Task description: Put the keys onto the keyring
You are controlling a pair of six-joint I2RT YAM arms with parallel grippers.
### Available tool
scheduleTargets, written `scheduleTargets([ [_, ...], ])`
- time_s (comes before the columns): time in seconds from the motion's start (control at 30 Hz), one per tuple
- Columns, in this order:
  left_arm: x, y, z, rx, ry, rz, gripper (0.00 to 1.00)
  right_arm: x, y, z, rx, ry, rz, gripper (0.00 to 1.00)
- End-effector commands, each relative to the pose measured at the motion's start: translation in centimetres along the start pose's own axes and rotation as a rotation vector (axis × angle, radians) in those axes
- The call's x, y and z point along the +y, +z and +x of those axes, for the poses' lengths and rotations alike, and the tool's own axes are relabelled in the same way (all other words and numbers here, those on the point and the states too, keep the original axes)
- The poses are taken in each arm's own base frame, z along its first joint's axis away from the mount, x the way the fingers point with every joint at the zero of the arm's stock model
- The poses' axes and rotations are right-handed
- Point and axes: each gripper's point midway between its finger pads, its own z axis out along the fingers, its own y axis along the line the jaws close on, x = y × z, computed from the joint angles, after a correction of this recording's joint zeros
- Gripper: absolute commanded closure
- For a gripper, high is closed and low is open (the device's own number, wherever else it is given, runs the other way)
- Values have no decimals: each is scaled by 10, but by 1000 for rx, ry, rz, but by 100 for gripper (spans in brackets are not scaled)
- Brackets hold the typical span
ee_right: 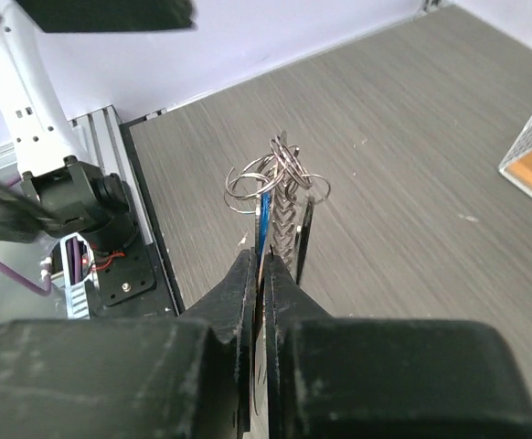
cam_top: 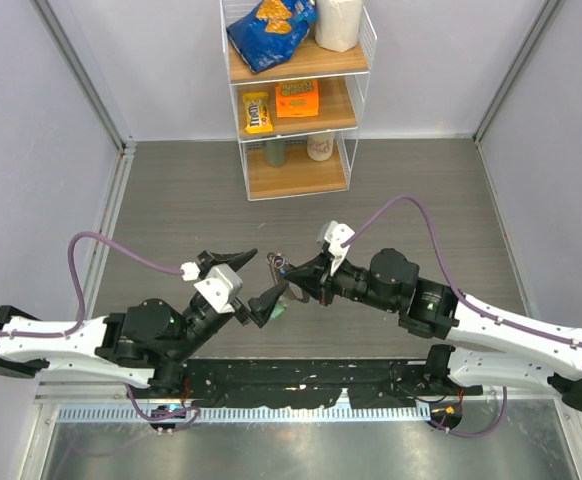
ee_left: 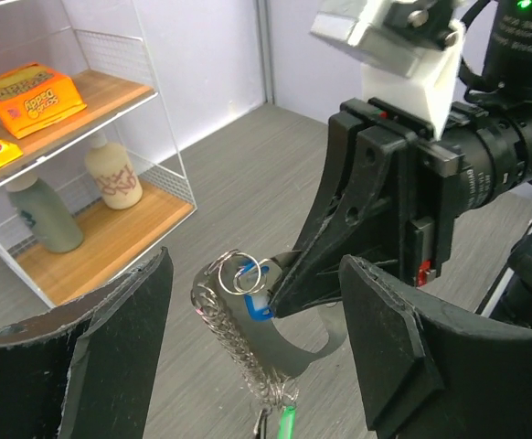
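The keyring (ee_left: 289,343), a grey metal loop, hangs in the air above the table with a silver chain (ee_left: 234,334), a blue tag (ee_left: 257,304) and a green tag (ee_left: 287,422). My right gripper (ee_left: 284,291) is shut on the loop's upper edge; from its own wrist (ee_right: 262,274) the loop stands edge-on between the closed fingers, with the chain (ee_right: 284,215) and split rings (ee_right: 248,187) beyond. My left gripper (ee_left: 257,366) is open, one finger on each side of the keyring, touching nothing. A thin dark strip (ee_right: 304,240) hangs beside the chain; I cannot tell whether it is one of the keys.
A wire shelf rack (cam_top: 296,100) with snack boxes and bottles stands at the table's far side, and shows at the left of the left wrist view (ee_left: 65,183). The black mounting rail (cam_top: 291,378) runs along the near edge. Both grippers (cam_top: 293,290) meet mid-table.
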Motion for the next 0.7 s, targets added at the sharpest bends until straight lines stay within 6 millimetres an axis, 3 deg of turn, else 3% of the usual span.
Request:
scheduleTargets([
  [0.0,14,-1,-5,-28,-28,-80,21,-5,10,-4,-50,130,-38,95],
  [0.03,15,-2,-3,-25,-31,-82,21,-11,13,6,-28,147,-29,95],
  [0.13,17,-4,4,-19,-45,-90,21,-19,22,11,-45,225,-30,95],
  [0.17,17,-5,6,-19,-50,-92,22,-24,25,23,-24,249,-21,95],
  [0.27,20,-9,11,-16,-64,-97,23,-34,33,28,-48,331,-13,95],
  [0.37,21,-12,17,-14,-87,-93,23,-53,37,39,-77,437,8,95],
  [0.4,22,-13,19,-13,-89,-96,23,-59,39,53,-55,467,19,95],
  [0.43,23,-14,21,-11,-93,-99,23,-67,39,48,-87,515,18,95],
  [0.47,23,-15,23,-11,-96,-99,24,-68,42,61,-65,543,7,95],
  [0.57,24,-16,25,-10,-101,-100,24,-90,46,69,-99,668,25,95],
  [0.67,24,-16,28,-5,-100,-105,24,-107,52,94,-74,755,65,94],
])
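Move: The right fingers already hold the keyring by its blue-tagged key; its loose rings stand about 2 cm left and 1 cm ahead of that hand, some 1 cm above it. The green-tagged key hangs roughly 11 cm below and 1 cm back. Open table lies about 12 cm ahead and 26 cm below. From the left hand, empty and open, that spot is some 15 cm ahead, 6 cm right and 29 cm below. Keeping its pinch on the keyring by the blue-tagged key, the right hand swings it down nearly 14 cm and about 9 cm forward towards the open table, gathering speed, while the fingers tip downward some 35 degrees. The left hand, still wide open and touching nothing, sinks about 3 cm and draws a couple of centimetres to its left. ##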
